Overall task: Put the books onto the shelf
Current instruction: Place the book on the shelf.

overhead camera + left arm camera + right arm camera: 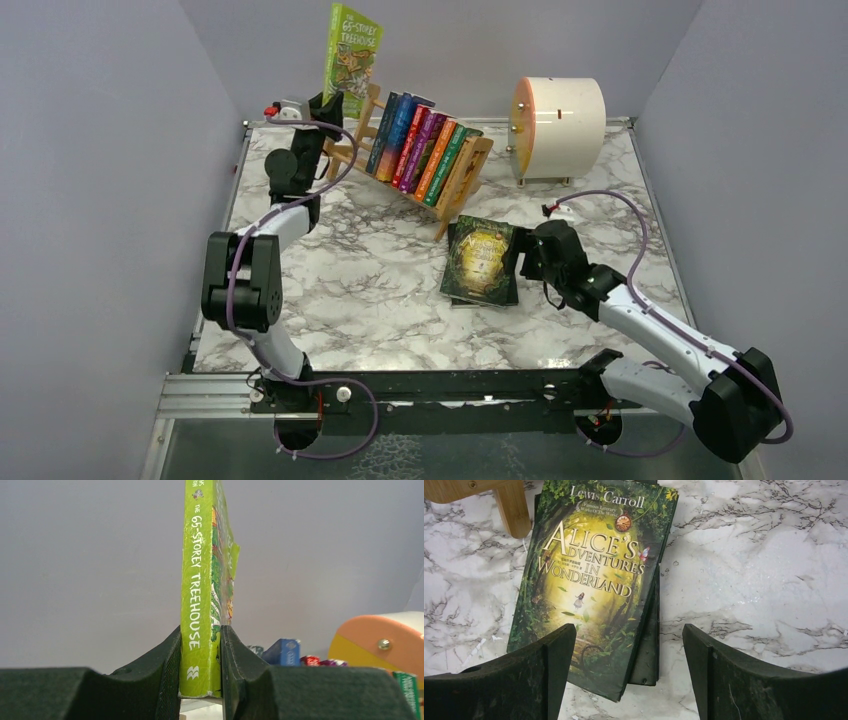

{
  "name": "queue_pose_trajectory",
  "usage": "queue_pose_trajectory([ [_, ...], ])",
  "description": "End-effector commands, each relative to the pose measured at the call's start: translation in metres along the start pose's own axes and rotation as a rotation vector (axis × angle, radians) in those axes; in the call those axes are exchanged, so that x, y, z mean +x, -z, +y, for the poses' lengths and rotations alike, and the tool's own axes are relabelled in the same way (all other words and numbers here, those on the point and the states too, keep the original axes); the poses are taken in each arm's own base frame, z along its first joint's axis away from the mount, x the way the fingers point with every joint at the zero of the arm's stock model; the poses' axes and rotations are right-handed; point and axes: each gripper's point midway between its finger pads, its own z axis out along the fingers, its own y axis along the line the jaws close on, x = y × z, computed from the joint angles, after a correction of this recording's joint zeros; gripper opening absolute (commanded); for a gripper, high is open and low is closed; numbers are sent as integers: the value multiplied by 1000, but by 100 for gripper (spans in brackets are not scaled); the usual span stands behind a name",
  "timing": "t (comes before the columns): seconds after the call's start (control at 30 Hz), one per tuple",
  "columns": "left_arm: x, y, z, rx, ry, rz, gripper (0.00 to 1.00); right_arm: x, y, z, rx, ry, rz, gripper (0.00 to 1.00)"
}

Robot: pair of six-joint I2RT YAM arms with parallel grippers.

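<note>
My left gripper (328, 104) is shut on the lower end of a bright green book (351, 44), holding it upright above the left end of the light-wood shelf (468, 168). In the left wrist view the green spine (199, 600) is pinched between both pads. Several books (420, 148) lean in a row on the shelf. A dark green book (482, 258) lies flat on the marble, on top of another dark book (650, 630). My right gripper (524, 256) stands open just over their right edge; its jaws straddle the lower corner of the cover (589, 580).
A cream cylindrical drum (557, 124) with an orange face stands at the back right, close to the shelf's right end. Grey walls close in the table (330, 290) on three sides. A shelf leg (511, 507) shows just beyond the flat books.
</note>
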Motion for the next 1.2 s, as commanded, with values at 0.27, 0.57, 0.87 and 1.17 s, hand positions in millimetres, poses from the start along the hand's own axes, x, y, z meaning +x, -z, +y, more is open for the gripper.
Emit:
queue_pose_trajectory([
  [0.27,12,-4,11,179,39,-215,0,-1,-7,5,-8,10,9,77],
  [0.57,51,10,13,192,71,-161,0,0,-10,7,-10,8,22,77],
  [0.87,79,20,15,193,99,-117,0,4,-12,8,-12,5,36,77],
  [1.17,96,22,19,182,126,-105,0,3,-10,7,-9,2,34,77],
])
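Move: The left hand holds the green Treehouse book by the lower spine, above the near left of its slot at the shelf's left end, which lies some 11 cm ahead, 3 cm right and 12 cm down. The shelf's end frame stands about 12 cm ahead and 1 cm left of the hand, the dark book 10 cm ahead and 6 cm right, both roughly 12 cm below. From the right hand the slot is about 29 cm ahead, 31 cm left and 12 cm higher. The left hand lowers the held green book about 16 cm into the gap between the shelf's end frame and the dark book, going quickly down and about 5 cm forward at first, then slower and almost straight down, while the wrist turns some 10 degrees clockwise and tips the upward-pointing fingers down by about as much, the grip on the spine kept. Meanwhile the right hand, fingers wide open, sinks about 2 cm over the Alice book and stops. ##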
